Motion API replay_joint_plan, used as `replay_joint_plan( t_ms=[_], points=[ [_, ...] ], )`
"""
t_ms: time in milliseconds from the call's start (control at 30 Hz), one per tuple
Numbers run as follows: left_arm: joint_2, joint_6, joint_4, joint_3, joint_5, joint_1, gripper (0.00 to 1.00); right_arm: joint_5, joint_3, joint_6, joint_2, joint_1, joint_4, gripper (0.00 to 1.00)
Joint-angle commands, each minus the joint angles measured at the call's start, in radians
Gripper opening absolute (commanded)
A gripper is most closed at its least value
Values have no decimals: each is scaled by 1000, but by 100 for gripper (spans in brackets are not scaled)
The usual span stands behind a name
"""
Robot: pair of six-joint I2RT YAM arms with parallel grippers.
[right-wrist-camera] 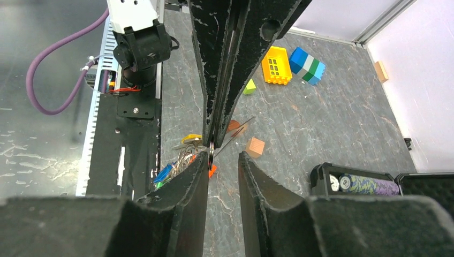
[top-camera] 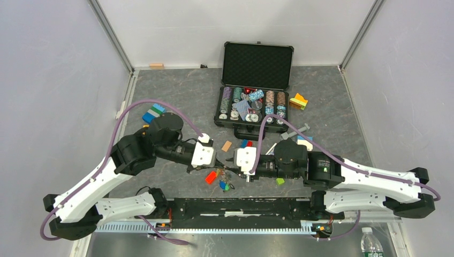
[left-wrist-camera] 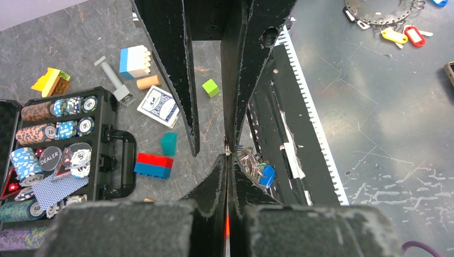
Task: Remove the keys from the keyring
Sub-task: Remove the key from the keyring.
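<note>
My left gripper [top-camera: 216, 163] is shut, and its tips pinch the thin silver keyring [right-wrist-camera: 212, 151], which is seen edge-on. The keys hang below it in a bunch [top-camera: 222, 182]: a yellow one [right-wrist-camera: 191, 139], a blue one [left-wrist-camera: 266, 174] and a green one. More wire loops [left-wrist-camera: 247, 159] lie beside the left fingertips. My right gripper [right-wrist-camera: 223, 155] faces the left one, tip to tip. It is slightly open and closing, with the ring between its fingers, by its left fingertip [right-wrist-camera: 202, 160].
An open black case of poker chips [top-camera: 251, 104] stands behind the grippers. Toy blocks lie around: red-blue [left-wrist-camera: 154, 165], teal [left-wrist-camera: 168, 143], green cube [left-wrist-camera: 211, 88], wooden cube [right-wrist-camera: 255, 146], yellow [right-wrist-camera: 276, 65]. A card deck [left-wrist-camera: 158, 105] lies nearby. The black rail [top-camera: 241, 208] runs along the near edge.
</note>
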Motion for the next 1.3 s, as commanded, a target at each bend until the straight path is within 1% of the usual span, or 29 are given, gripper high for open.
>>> replay_joint_plan(
  t_ms=[0,100,267,333,433,467,567,633,700,833,933,1067,1167,1267],
  points=[
    [-9,34,25,35,46,-1,2,-7,26,15,6,0,51,31],
    [-11,37,25,34,50,-2,2,-11,25,15,13,-1,55,28],
    [-11,36,25,29,54,-2,2,-20,25,15,24,-1,63,27],
    [-11,36,25,28,55,-2,2,-22,24,13,26,-1,65,20],
    [-16,38,24,23,53,-2,2,-22,19,7,22,-1,71,3],
    [-17,37,25,20,49,-2,2,-21,12,6,14,0,81,0],
    [-30,45,25,9,30,-3,6,-16,-23,9,-15,-1,121,0],
    [-52,38,44,-10,12,-2,12,-11,-50,14,-38,-1,151,0],
    [-98,14,107,-50,-14,-2,23,-5,-82,22,-64,-1,192,0],
    [-223,-41,267,-158,-28,-2,39,-23,-178,37,-133,-1,313,0],
    [-309,-125,450,-261,-34,-2,45,-61,-269,42,-189,-1,472,0],
    [-385,-272,726,-396,-26,-1,46,-105,-395,74,-242,-1,713,0],
    [-390,-373,897,-470,2,-2,43,-121,-467,118,-250,-1,875,0],
    [-374,-441,999,-508,31,-2,39,-143,-535,157,-237,-1,1051,0]
  ],
)
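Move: My left hand already has the keyring's small metal ring pinched in its shut fingertips, right at its hand point. From my half-open right hand, that ring lies about 1 cm back and 1 cm to the left, level with it, between its fingertips. The blue tag hangs some 9 cm below the ring and 3 cm back of it; the red block lies on the table roughly 30 cm below the ring, about 5 cm ahead and 6 cm left of it. I ease my right hand barely left and shut its fingers on the ring while my left hand holds still. Then my left fingers open and let go, that hand rising about 4 cm and edging left and back as its fingers swing up some 30 degrees to near level. My right hand keeps its pinch, drawing about 2 cm right and 2 cm back, its fingertips tilting up about 25 degrees. ##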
